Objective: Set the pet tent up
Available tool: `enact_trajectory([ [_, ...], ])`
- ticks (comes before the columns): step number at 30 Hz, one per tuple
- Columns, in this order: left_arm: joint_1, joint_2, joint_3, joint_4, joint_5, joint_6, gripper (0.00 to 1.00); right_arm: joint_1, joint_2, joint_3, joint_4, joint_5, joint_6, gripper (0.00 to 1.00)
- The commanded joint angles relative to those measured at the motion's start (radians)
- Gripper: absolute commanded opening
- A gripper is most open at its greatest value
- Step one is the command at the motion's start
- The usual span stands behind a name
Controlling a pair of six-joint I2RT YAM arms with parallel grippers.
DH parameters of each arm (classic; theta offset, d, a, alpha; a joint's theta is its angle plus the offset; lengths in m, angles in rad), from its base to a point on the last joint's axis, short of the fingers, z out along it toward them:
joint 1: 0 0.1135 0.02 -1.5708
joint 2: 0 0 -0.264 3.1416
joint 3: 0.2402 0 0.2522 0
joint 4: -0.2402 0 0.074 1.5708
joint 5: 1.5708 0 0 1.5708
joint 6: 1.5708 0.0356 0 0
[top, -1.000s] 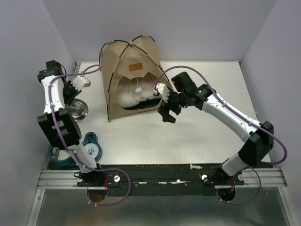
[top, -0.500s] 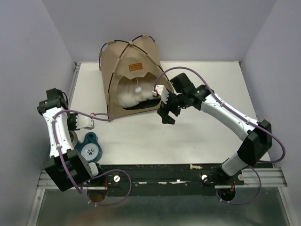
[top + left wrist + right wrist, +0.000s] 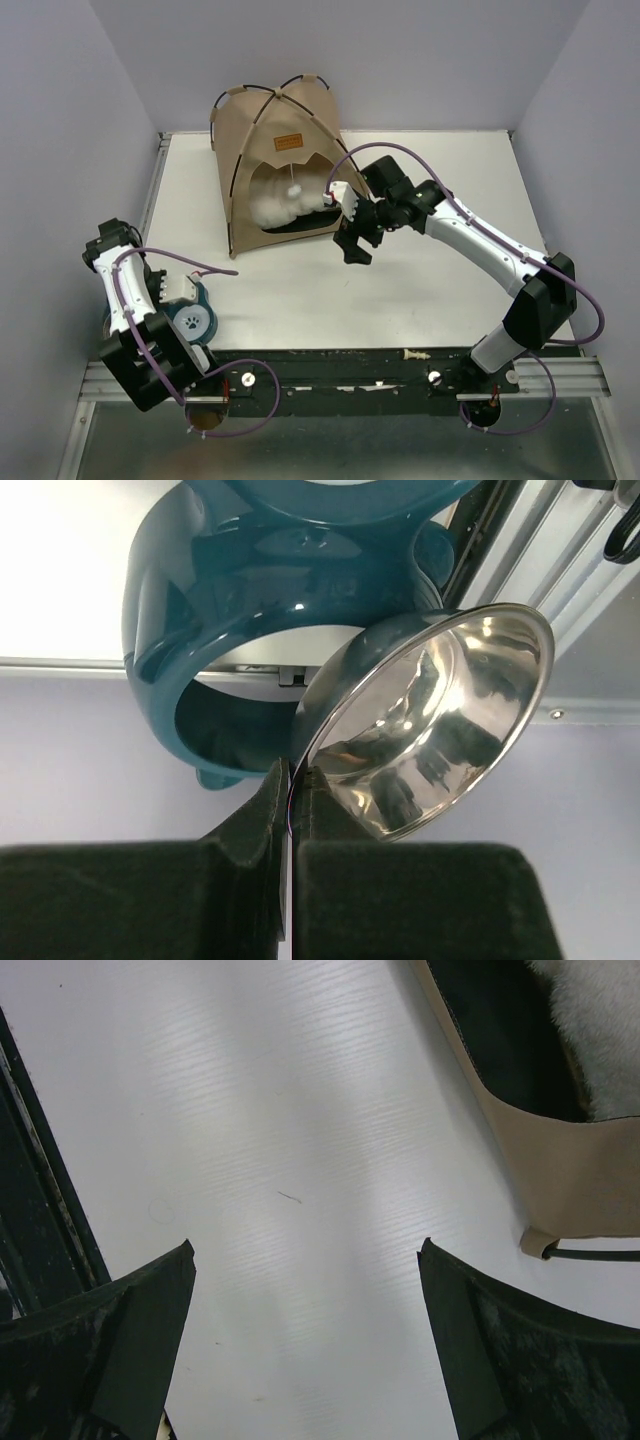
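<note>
The pet tent point(image 3: 255, 150) stands upright at the back of the table, tan with black poles, a white pom-pom point(image 3: 294, 188) hanging in its opening. My right gripper point(image 3: 355, 248) hovers open just in front of the tent's right corner. In the right wrist view the right gripper point(image 3: 305, 1250) holds nothing, and the tent's tan edge point(image 3: 570, 1180) lies at the upper right. My left gripper point(image 3: 292, 775) is shut on the rim of a steel bowl point(image 3: 440, 720), tilted beside a teal bowl stand point(image 3: 230, 610).
A white fluffy cushion point(image 3: 280, 200) fills the tent's inside. The teal stand point(image 3: 192, 322) with a paw print sits at the table's near-left corner, under my left arm. A black rail point(image 3: 350, 370) runs along the near edge. Purple walls close in on both sides.
My left arm has swung from the back left down to the near-left corner, carrying the steel bowl to the teal stand. The right gripper has barely shifted.
</note>
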Motion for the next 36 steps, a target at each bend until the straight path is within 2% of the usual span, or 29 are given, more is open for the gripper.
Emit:
enact_trajectory([
  [1, 0.007, 0.022, -0.02, 0.074, -0.01, 0.294, 0.05, -0.005, -0.004, -0.004, -0.008, -0.012, 0.011, 1.0],
  [20, 0.01, 0.137, 0.106, 0.094, -0.029, 0.322, 0.03, -0.005, -0.026, -0.038, -0.012, -0.017, 0.008, 1.0],
  [26, 0.01, 0.146, 0.077, 0.114, -0.02, 0.323, 0.08, -0.005, -0.027, -0.041, -0.017, -0.021, 0.005, 1.0],
  [28, 0.01, 0.146, 0.054, 0.137, -0.024, 0.317, 0.14, -0.005, -0.029, -0.043, -0.018, -0.02, 0.005, 1.0],
  [32, 0.01, 0.148, 0.038, 0.194, -0.035, 0.281, 0.51, -0.005, -0.026, -0.038, -0.023, -0.023, 0.003, 1.0],
  [33, 0.01, 0.148, 0.052, 0.188, -0.021, 0.268, 0.67, -0.005, -0.026, -0.038, -0.023, -0.023, 0.005, 1.0],
  [34, 0.01, 0.148, 0.072, 0.179, 0.008, 0.25, 0.98, -0.005, -0.026, -0.038, -0.021, -0.023, 0.005, 1.0],
  [36, 0.01, 0.142, 0.1, 0.169, 0.04, 0.236, 0.99, -0.005, -0.024, -0.037, -0.021, -0.026, 0.006, 1.0],
])
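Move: The left hand, fingers shut on the rim of the tilted steel bowl, has the empty ring of the teal feeder about 1 cm ahead, 2 cm to its right and 4 cm below. The bowl's middle lies some 4 cm behind the hand and 2 cm to its right; the paw dish is about level fore and aft, 13 cm to the right. From the idle right hand the ring is roughly 42 cm left, 14 cm back, 12 cm lower. The left hand carries the steel bowl about 5 cm forward-left into the empty ring, then opens, releasing the rim. ##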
